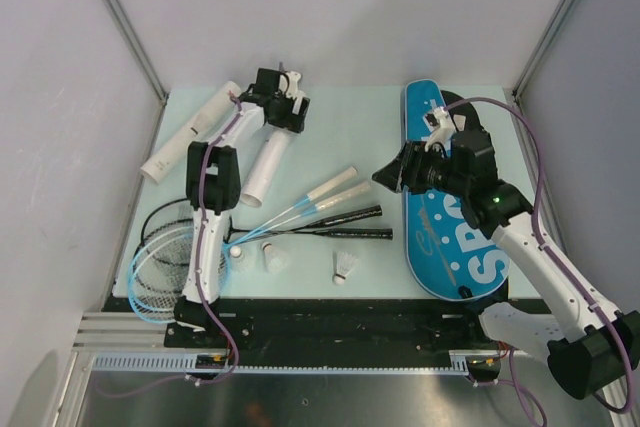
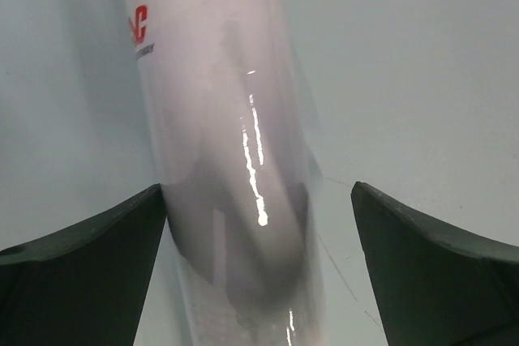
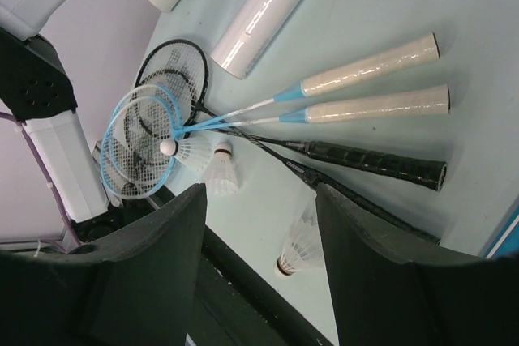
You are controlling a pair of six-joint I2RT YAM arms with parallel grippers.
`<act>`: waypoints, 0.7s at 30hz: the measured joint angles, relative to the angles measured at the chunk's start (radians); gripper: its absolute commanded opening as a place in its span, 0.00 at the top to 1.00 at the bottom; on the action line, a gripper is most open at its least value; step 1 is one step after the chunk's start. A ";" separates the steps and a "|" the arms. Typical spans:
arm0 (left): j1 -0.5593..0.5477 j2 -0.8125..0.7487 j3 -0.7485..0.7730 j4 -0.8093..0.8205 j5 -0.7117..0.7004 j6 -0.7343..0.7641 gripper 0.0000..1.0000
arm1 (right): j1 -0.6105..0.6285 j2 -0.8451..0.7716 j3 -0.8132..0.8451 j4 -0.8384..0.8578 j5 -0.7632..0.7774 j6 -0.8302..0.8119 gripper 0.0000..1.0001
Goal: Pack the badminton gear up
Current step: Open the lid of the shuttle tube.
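Two long white tubes lie at the back left, one (image 1: pixel 190 132) by the edge and one (image 1: pixel 265 172) beside it. My left gripper (image 1: pixel 282 122) stands open astride the far end of the second tube (image 2: pixel 219 160), its left finger (image 2: pixel 97 265) close against it. Two white-handled rackets (image 1: pixel 330 190) and two black-handled ones (image 1: pixel 350 224) fan out mid-table. Three shuttlecocks (image 1: pixel 240 255) (image 1: pixel 273 257) (image 1: pixel 345 267) sit near the front edge. The blue bag (image 1: pixel 450 237) lies at the right. My right gripper (image 3: pixel 259 224) hovers part open and empty high near the racket handles.
The racket heads (image 1: pixel 165 257) overlap at the front left, partly under the left arm. The table's dark front rail (image 1: pixel 330 312) runs just below the shuttlecocks. White walls and metal posts enclose the table on three sides.
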 measured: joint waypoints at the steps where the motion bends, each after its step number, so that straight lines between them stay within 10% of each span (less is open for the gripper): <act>1: -0.002 -0.002 0.002 0.003 0.012 0.000 0.00 | 0.000 0.000 -0.003 0.000 0.000 0.000 0.39; 21: -0.050 -0.019 0.031 -0.075 -0.015 0.026 0.46 | -0.009 0.063 -0.029 0.126 -0.020 0.111 0.30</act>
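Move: The shuttle tube already lies between the left hand's open fingers, gripped-to-be near its far end; its middle is about 8 cm back and 4 cm to the left, 1 cm lower. The other tube lies some 27 cm left and 3 cm back, the light racket grips roughly 22 cm back and 11 cm right. From the right hand the shuttle tube's middle is about 25 cm ahead, 26 cm left and 24 cm below. The shuttle tube's far part is pinched from both sides as the left fingers close from wide open to about two thirds; then, keeping hold, the left hand draws it right, a little back and up, some 2 cm. The right hand, empty, starts late towards the tube, about 2 cm forward and left. ##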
